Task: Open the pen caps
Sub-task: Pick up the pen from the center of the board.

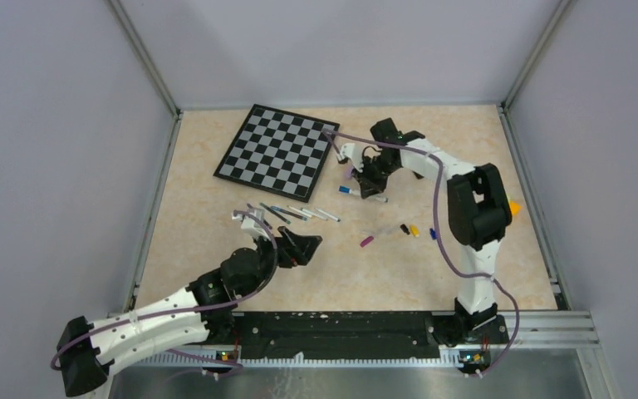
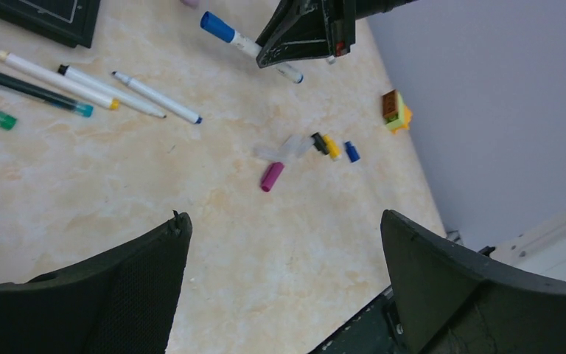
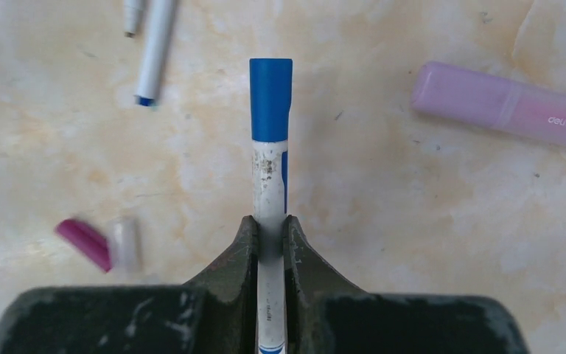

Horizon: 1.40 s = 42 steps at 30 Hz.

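My right gripper (image 3: 270,225) is shut on the barrel of a white pen (image 3: 270,184). Its blue cap (image 3: 270,99) is still on and points away from the fingers. In the top view this right gripper (image 1: 370,187) is low over the table, just right of the chessboard. My left gripper (image 2: 284,219) is open with nothing between its fingers, above bare table near the middle. Loose caps lie on the table: magenta (image 2: 271,176), black (image 2: 318,141), yellow (image 2: 331,146) and blue (image 2: 351,151). A row of several pens (image 1: 299,213) lies between the two grippers.
A black-and-white chessboard (image 1: 278,151) lies at the back left. A yellow-orange block (image 1: 515,207) sits by the right wall. A pink highlighter (image 3: 501,107) lies close to the held pen. Grey walls enclose the table on three sides.
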Each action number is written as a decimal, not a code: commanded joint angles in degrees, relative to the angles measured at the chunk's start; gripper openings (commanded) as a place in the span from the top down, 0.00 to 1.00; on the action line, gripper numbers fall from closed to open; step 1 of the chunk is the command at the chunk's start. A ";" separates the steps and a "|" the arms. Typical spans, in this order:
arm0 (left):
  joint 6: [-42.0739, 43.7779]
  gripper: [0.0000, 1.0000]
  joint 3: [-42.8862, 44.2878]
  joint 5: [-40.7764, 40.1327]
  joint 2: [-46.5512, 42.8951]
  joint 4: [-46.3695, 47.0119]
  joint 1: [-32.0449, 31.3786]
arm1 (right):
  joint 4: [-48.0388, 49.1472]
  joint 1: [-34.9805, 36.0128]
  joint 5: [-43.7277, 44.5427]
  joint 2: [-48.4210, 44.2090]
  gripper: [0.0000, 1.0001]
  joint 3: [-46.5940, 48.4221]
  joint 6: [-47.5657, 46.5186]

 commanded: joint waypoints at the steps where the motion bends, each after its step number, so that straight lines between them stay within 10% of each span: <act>1: -1.85 0.01 -0.77 2.35 -0.22 11.81 0.23 | -1.14 0.74 -10.75 -12.74 1.00 -4.10 5.34; 9: -1.81 0.01 0.11 3.86 5.19 25.83 0.51 | 5.78 -0.13 -32.79 -30.23 1.00 -24.50 15.22; 16: -1.21 0.05 4.05 9.33 17.83 35.72 0.48 | 68.46 -7.09 -43.71 -46.18 1.00 -54.06 69.71; 42: 0.45 0.31 23.15 19.69 46.67 37.25 0.47 | 81.93 -9.63 -27.87 -51.26 1.00 -60.33 99.44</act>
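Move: The blue-capped pen, already pinched in the right fingers just off the table, lies about 18 cm ahead of the open left gripper, 15 cm right and 11 below. A white pen lies roughly 12 cm ahead of the left hand and 4 right, the pink cap 5 ahead and 15 right, both some 14 below. From the right hand, the left gripper waits about 18 cm back, 15 left and 11 above. Right hand, turning, raises the pen about 17 cm and back; left, narrowing, reaches some 15 cm right towards it. ##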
